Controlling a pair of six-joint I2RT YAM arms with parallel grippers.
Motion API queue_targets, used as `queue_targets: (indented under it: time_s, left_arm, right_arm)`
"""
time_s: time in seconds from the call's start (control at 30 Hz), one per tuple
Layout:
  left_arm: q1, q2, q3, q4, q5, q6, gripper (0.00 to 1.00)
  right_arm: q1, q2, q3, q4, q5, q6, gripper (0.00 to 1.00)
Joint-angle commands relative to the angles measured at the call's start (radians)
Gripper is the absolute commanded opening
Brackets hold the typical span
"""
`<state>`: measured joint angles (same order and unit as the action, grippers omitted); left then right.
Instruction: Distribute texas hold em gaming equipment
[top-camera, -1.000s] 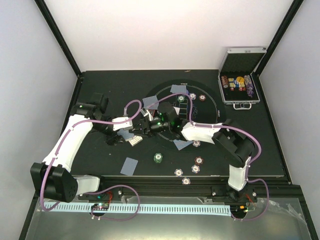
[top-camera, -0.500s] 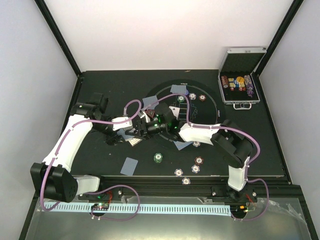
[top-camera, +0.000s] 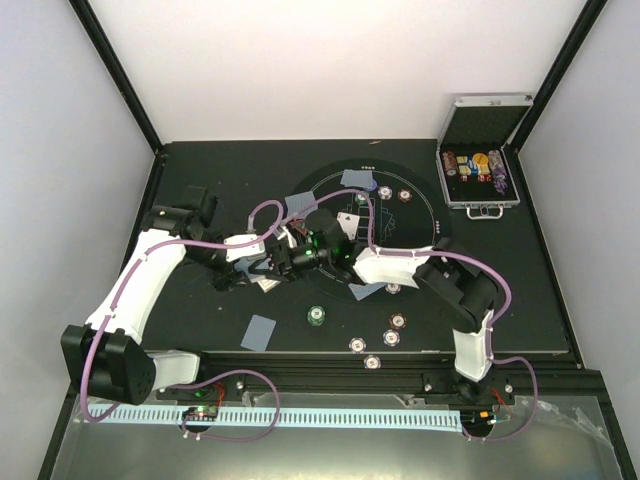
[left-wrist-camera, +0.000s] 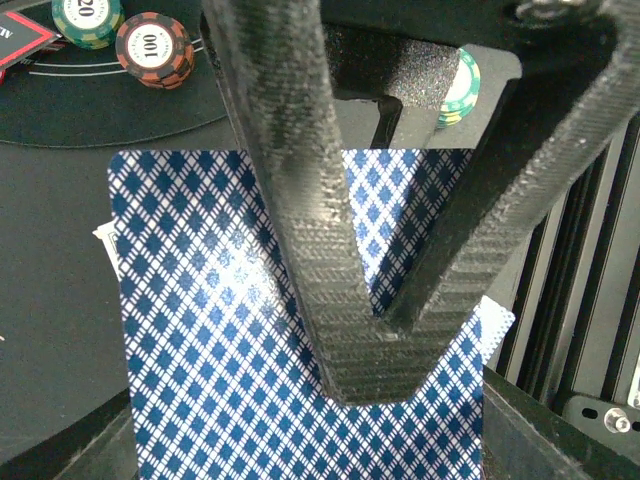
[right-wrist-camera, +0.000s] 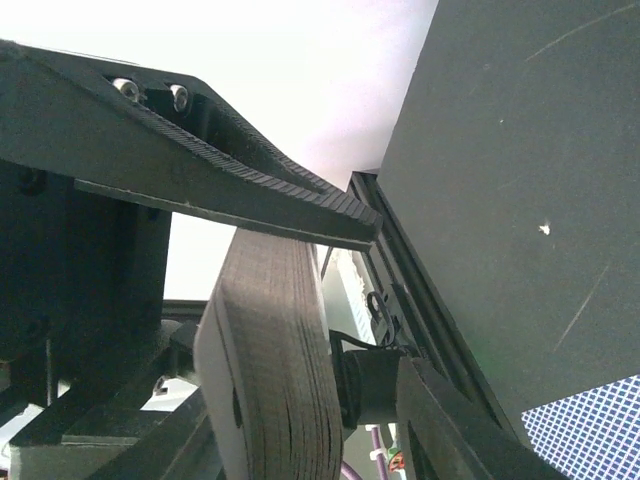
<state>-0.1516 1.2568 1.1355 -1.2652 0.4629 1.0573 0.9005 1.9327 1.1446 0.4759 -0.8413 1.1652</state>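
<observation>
My left gripper is shut on a deck of blue-diamond-backed playing cards, its two fingers holding it by its sides. My right gripper stands open at the deck. Its two fingers stand on either side of the deck. Single cards lie on the mat. Poker chips are spread out: green, red-brown, purple-white. The red marker shows beside two chips.
The open silver case with chip rolls stands at the back right. More chips lie near the front edge. The two arms cross closely over the mat's left half, with purple cables looping above them.
My right gripper has moved slightly left at the deck in my left gripper. The left arm has stayed put.
</observation>
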Motion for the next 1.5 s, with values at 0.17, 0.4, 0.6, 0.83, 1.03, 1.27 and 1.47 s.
queue_targets:
  time_s: [0.17, 0.4, 0.6, 0.83, 1.03, 1.27, 1.47]
  left_arm:
    - [0.004, -0.009, 0.015, -0.019, 0.033, 0.011, 0.02]
    - [0.004, -0.007, 0.018, -0.023, 0.035, 0.015, 0.02]
    - [0.004, -0.007, 0.019, -0.023, 0.033, 0.013, 0.01]
    - [0.004, -0.004, 0.020, -0.023, 0.034, 0.012, 0.02]
    - [0.004, -0.005, 0.020, -0.023, 0.030, 0.013, 0.02]
    - [0.004, -0.006, 0.018, -0.025, 0.031, 0.013, 0.01]
    - [0.004, -0.007, 0.015, -0.023, 0.027, 0.013, 0.02]
  right_arm:
    - [-0.041, -0.050, -0.051, -0.158, 0.046, -0.102, 0.35]
    - [-0.049, -0.090, -0.092, -0.144, 0.059, -0.089, 0.29]
    - [-0.049, -0.130, -0.085, -0.163, 0.071, -0.095, 0.14]
    - [-0.050, -0.173, -0.075, -0.214, 0.090, -0.118, 0.05]
    - [-0.056, -0.201, -0.093, -0.239, 0.097, -0.132, 0.01]
    - [-0.076, -0.225, -0.099, -0.233, 0.078, -0.128, 0.01]
    - [-0.145, -0.294, -0.119, -0.294, 0.035, -0.190, 0.01]
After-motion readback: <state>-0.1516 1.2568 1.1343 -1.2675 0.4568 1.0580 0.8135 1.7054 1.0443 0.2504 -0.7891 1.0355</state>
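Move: The right fingertips are already over the top card of the deck gripped in the left hand; the deck's middle lies about 2 cm to the right hand's left and 1 cm below, and about 1 cm right of the left hand, level with it. From the right hand the white card box is 2 cm back and 1 cm left, the loose card 17 cm back and 3 cm left, and the green chips 13 cm back and 12 cm right, all some 15 cm below. Right hand drags the top card about 6 cm right, rising 2 cm, fingers closing on it; left keeps the deck. ##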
